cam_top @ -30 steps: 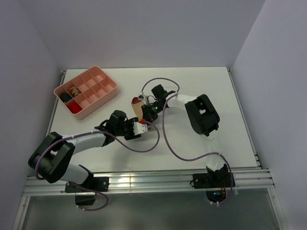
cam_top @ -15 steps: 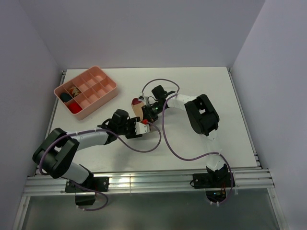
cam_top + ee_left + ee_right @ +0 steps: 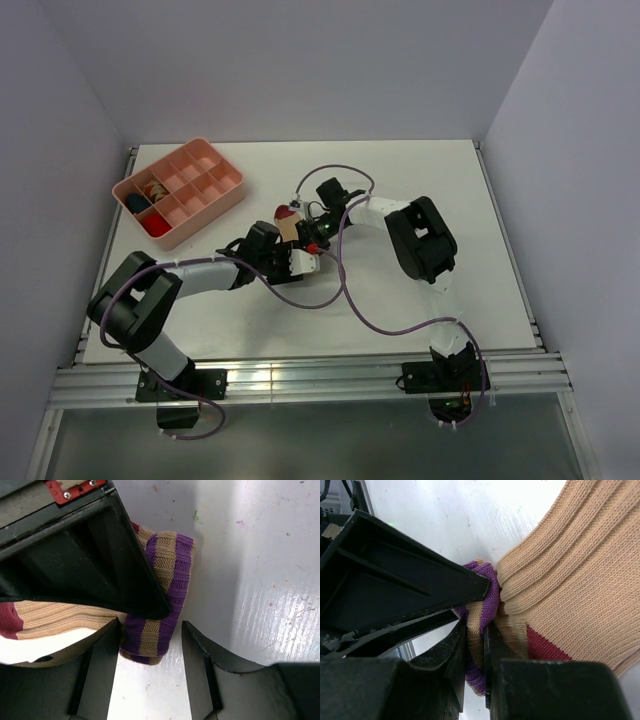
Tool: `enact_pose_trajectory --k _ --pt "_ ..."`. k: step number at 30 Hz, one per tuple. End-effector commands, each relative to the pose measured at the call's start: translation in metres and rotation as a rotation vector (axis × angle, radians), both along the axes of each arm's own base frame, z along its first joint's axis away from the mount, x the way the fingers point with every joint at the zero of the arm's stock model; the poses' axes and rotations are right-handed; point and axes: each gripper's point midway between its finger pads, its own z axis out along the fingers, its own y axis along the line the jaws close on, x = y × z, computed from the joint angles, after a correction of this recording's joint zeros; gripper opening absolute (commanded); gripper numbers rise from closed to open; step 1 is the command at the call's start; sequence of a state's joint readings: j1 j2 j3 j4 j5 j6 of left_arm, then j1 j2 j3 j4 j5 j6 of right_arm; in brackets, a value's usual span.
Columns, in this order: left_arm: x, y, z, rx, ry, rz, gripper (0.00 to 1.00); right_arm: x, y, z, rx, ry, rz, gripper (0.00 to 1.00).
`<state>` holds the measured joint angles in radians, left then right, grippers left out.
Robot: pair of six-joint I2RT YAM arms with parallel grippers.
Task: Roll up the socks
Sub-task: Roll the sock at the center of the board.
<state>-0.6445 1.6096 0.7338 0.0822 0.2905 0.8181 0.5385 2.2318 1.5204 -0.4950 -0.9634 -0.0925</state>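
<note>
A tan ribbed sock [image 3: 286,222] with a dark red toe [image 3: 287,210] lies mid-table. Its purple-and-tan striped cuff [image 3: 161,603] is folded over into a small roll. My right gripper [image 3: 476,647] is shut on that cuff [image 3: 481,611], pinching the fabric between its fingers, with the tan sock body [image 3: 570,575] beside it. My left gripper [image 3: 150,652] is open; the end of the cuff roll sits between its fingertips, against the left finger and apart from the right one. In the top view the two grippers, left [image 3: 301,261] and right [image 3: 311,237], meet at the sock.
A pink compartment tray [image 3: 222,196] stands at the back left, holding a dark blue bundle [image 3: 135,203], a red bundle [image 3: 153,225] and a patterned one [image 3: 155,187]. Purple cables [image 3: 345,300] loop over the table between the arms. Grey walls close in both sides.
My left arm has reached farther forward and to the right, bringing its gripper up to the sock cuff. The right gripper and the sock have stayed put.
</note>
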Motion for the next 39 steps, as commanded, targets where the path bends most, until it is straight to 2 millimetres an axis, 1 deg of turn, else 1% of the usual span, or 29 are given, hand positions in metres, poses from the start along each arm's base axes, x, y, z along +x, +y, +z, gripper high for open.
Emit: enact_pose_trajectory --k 1,3,6,8,10,12,13,15,16,18,19,20,21,22,24,25,26,27,28,29,30,31,32,34,35,36,37,38,39 --pt "-0.008 0.0 -0.009 0.044 0.038 -0.017 0.56 -0.019 -0.038 -0.068 -0.259 0.074 -0.016 0.0" --pt "-0.01 0.0 -0.014 0.057 0.058 -0.02 0.54 -0.019 -0.039 -0.068 -0.257 0.079 -0.02 0.0" --pt "-0.014 0.002 -0.022 0.087 0.083 -0.024 0.47 -0.019 -0.039 -0.069 -0.258 0.079 -0.023 0.0" --pt "-0.011 -0.001 -0.022 0.092 0.088 -0.024 0.4 -0.018 -0.039 -0.069 -0.257 0.076 -0.024 0.0" --pt "-0.012 -0.001 -0.026 0.108 0.117 -0.019 0.34 -0.018 -0.039 -0.068 -0.257 0.075 -0.026 0.0" --pt "-0.012 -0.002 -0.027 0.111 0.136 -0.019 0.25 -0.017 -0.039 -0.063 -0.248 0.06 -0.035 0.0" --pt "-0.014 -0.001 -0.03 0.116 0.152 -0.013 0.17 -0.016 -0.038 -0.061 -0.244 0.049 -0.038 0.02" --pt "-0.014 -0.002 -0.03 0.118 0.173 -0.006 0.1 -0.011 -0.037 -0.051 -0.236 0.017 -0.054 0.07" --pt "-0.016 -0.001 -0.031 0.124 0.191 0.0 0.08 -0.009 -0.037 -0.049 -0.236 0.003 -0.062 0.17" --pt "-0.017 -0.003 -0.032 0.126 0.22 0.006 0.02 0.002 -0.038 -0.036 -0.242 -0.059 -0.103 0.26" --pt "-0.018 -0.004 -0.032 0.125 0.229 0.007 0.01 0.006 -0.039 -0.031 -0.241 -0.083 -0.124 0.34" --pt "-0.021 -0.002 -0.035 0.136 0.254 0.011 0.0 0.015 -0.041 -0.02 -0.233 -0.144 -0.155 0.38" --pt "-0.022 -0.006 -0.033 0.126 0.266 -0.001 0.0 0.02 -0.042 -0.012 -0.229 -0.162 -0.195 0.42" --pt "-0.023 -0.006 -0.034 0.128 0.274 -0.003 0.0 0.029 -0.042 0.007 -0.206 -0.226 -0.224 0.5" --pt "-0.026 -0.006 -0.034 0.129 0.305 -0.007 0.0 0.047 -0.052 0.02 -0.203 -0.281 -0.346 0.57" --pt "-0.028 -0.006 -0.035 0.132 0.317 -0.008 0.0 0.056 -0.055 0.044 -0.174 -0.343 -0.392 0.58" --pt "-0.029 -0.007 -0.033 0.129 0.325 -0.014 0.0 0.068 -0.06 0.056 -0.152 -0.388 -0.44 0.59" --pt "-0.029 -0.007 -0.032 0.13 0.34 -0.009 0.0 0.075 -0.07 0.06 -0.176 -0.414 -0.503 0.59" --pt "-0.03 -0.009 -0.03 0.12 0.352 -0.014 0.0 0.081 -0.076 0.069 -0.176 -0.443 -0.545 0.61" --pt "-0.032 -0.008 -0.03 0.121 0.371 -0.007 0.0 0.089 -0.085 0.089 -0.163 -0.49 -0.605 0.61" --pt "-0.029 -0.01 -0.026 0.111 0.372 -0.001 0.0 0.097 -0.096 0.095 -0.19 -0.527 -0.662 0.62" --pt "-0.027 -0.011 -0.025 0.103 0.379 0.011 0.0 0.101 -0.105 0.115 -0.182 -0.57 -0.711 0.63" --pt "-0.026 -0.012 -0.023 0.096 0.385 0.022 0.0 0.102 -0.113 0.119 -0.183 -0.582 -0.751 0.63" --pt "-0.023 -0.015 -0.019 0.082 0.406 0.051 0.0 0.109 -0.136 0.134 -0.189 -0.627 -0.847 0.64" --pt "-0.023 -0.016 -0.02 0.073 0.429 0.074 0.0 0.105 -0.145 0.149 -0.158 -0.667 -0.887 0.64" --pt "-0.02 -0.017 -0.018 0.061 0.434 0.082 0.0 0.106 -0.158 0.158 -0.156 -0.697 -0.931 0.64" --pt "-0.023 -0.015 -0.02 0.068 0.454 0.085 0.0 0.101 -0.17 0.181 -0.136 -0.761 -0.98 0.65" --pt "-0.023 -0.015 -0.022 0.066 0.473 0.1 0.0 0.097 -0.175 0.182 -0.128 -0.802 -0.994 0.66" --pt "-0.021 -0.016 -0.02 0.058 0.478 0.106 0.0 0.093 -0.18 0.189 -0.114 -0.833 -1.012 0.66"
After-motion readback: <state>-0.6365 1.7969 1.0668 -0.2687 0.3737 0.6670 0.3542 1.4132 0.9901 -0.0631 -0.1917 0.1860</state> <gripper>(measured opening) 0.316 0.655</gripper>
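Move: The sock's rolled, purple-striped cuff is about 2 cm right of the left hand and 1 cm ahead, about 1 cm lower, its near end standing between that hand's open fingers. The right hand already pinches the cuff, whose middle is about 1 cm left of its pads. The sock's toe end lies some 11 cm ahead and 2 cm left of the left hand. The pink box is roughly 28 cm left and 15 cm ahead of the left hand. Rightward by about 2 cm goes the left hand, after first closing on the near end of the rolled cuff and pinching it; it keeps that grip while tilting some 15 degrees. With the left hand's hold taken, the right hand opens, lets go of the cuff and sweeps off right, up and forward, faster and faster, about 23 cm in all, turning some 50 degrees clockwise. ##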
